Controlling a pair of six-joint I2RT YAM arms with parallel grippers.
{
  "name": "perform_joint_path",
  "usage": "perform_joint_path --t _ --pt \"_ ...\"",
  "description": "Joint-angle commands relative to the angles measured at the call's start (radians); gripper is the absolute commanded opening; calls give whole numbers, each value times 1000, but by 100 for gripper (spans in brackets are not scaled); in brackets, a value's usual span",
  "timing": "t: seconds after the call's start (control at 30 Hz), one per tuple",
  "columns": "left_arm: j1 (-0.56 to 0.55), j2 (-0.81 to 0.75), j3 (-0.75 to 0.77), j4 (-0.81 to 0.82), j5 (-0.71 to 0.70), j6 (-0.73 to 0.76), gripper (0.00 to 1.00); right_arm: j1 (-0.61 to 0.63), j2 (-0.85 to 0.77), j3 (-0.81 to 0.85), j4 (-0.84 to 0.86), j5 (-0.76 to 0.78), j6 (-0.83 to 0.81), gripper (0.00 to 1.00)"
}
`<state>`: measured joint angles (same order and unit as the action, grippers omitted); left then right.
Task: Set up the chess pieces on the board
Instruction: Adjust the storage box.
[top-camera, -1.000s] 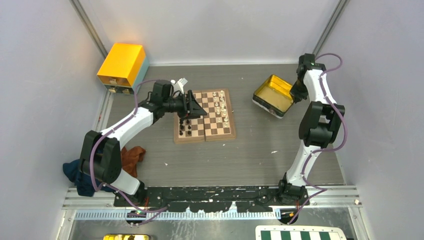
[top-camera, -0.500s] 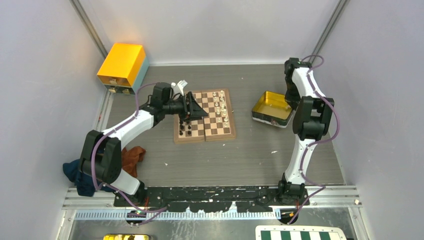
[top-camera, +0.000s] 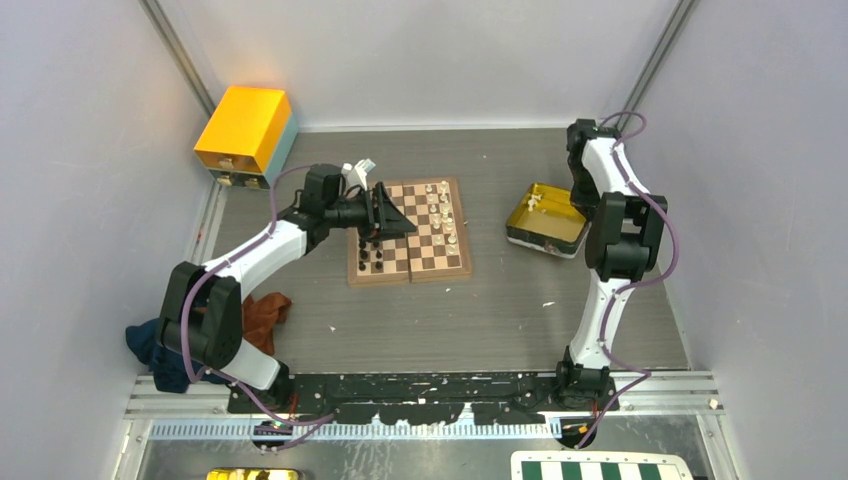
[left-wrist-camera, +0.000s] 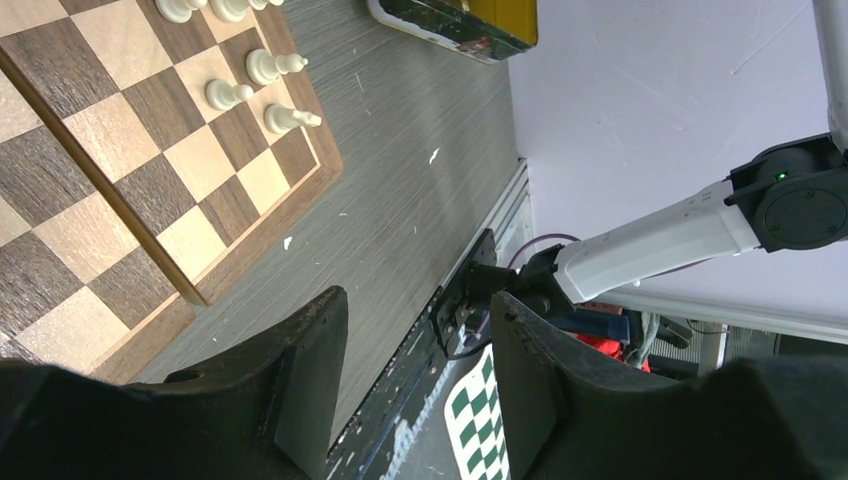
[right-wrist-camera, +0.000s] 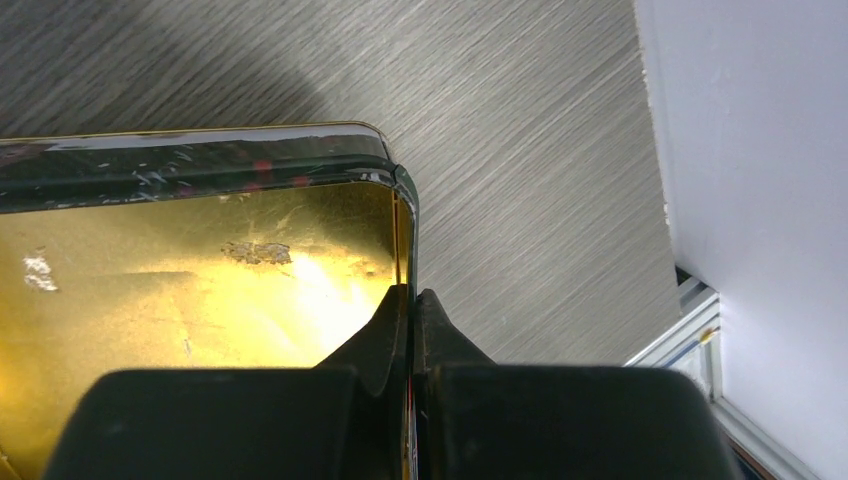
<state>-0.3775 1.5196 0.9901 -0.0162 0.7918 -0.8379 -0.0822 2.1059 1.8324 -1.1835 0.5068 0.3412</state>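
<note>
The wooden board (top-camera: 430, 258) lies mid-table. Cream-white chess pieces (top-camera: 441, 210) stand along its right side and black chess pieces (top-camera: 374, 256) on its left near corner. My left gripper (top-camera: 388, 216) hovers over the board's left half, open, with nothing between its fingers (left-wrist-camera: 310, 380). In the left wrist view the board (left-wrist-camera: 120, 160) and several white pieces (left-wrist-camera: 265, 68) show at upper left. My right gripper (right-wrist-camera: 410, 293) is shut on the side wall of the gold tray (right-wrist-camera: 200, 290). In the top view the tray (top-camera: 548, 228) holds a few white pieces (top-camera: 537, 203).
A yellow box (top-camera: 245, 130) stands at the back left corner. Crumpled cloths (top-camera: 262, 315) lie by the left arm's base. A green-and-white checkered board (top-camera: 600, 468) lies below the table's near rail. Grey walls close in on three sides.
The right arm has swung left, dragging the gold tray nearer and setting it flatter; white pieces now show inside it. The left arm has stayed put.
</note>
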Motion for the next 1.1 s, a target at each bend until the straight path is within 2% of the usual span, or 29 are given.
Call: perform_joint_path --t 0.0,0.23,0.33,0.43,0.57,0.9,1.07 --pt "5 -45 -8 20 31 25 55 4 -65 -116 78 -22 7 1" --pt "5 -55 -19 -32 24 53 55 4 -83 -271 206 -73 32 3" --pt "5 -58 -19 -47 23 62 55 4 -97 -299 235 -76 34 14" --pt "5 -61 -21 -56 23 65 55 4 -107 -311 251 -83 35 31" --pt "5 -62 -24 -56 20 64 55 4 -124 -312 259 -77 30 40" --pt "5 -59 -16 -53 16 53 56 4 -233 -268 250 -9 11 42" --pt "5 -58 -8 -50 18 47 56 9 -268 -222 242 -26 1 43"
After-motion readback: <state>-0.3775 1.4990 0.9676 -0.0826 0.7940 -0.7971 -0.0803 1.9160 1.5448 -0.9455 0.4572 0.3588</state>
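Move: The right hand already pinches the storage box by its right wall, near the far corner, with that side held up off the table; the middle of the box lies about 7 cm to its left, 2 cm back and 5 cm below. The leftover white pieces sit in the box about 9 cm left and 2 cm ahead, the chessboard's middle some 34 cm left and 3 cm back. From the left hand, the box is about 28 cm right, 4 cm ahead and 15 cm lower. Lower the right gripper about 6 cm, drawing back a little; keep the pinch on the box's right wall for the first 4 cm or so, then open the fingers to a bit under half while sinking the rest. Once the rim is free between the pads, lift the open gripper straight up some 5 cm, away from the box. ##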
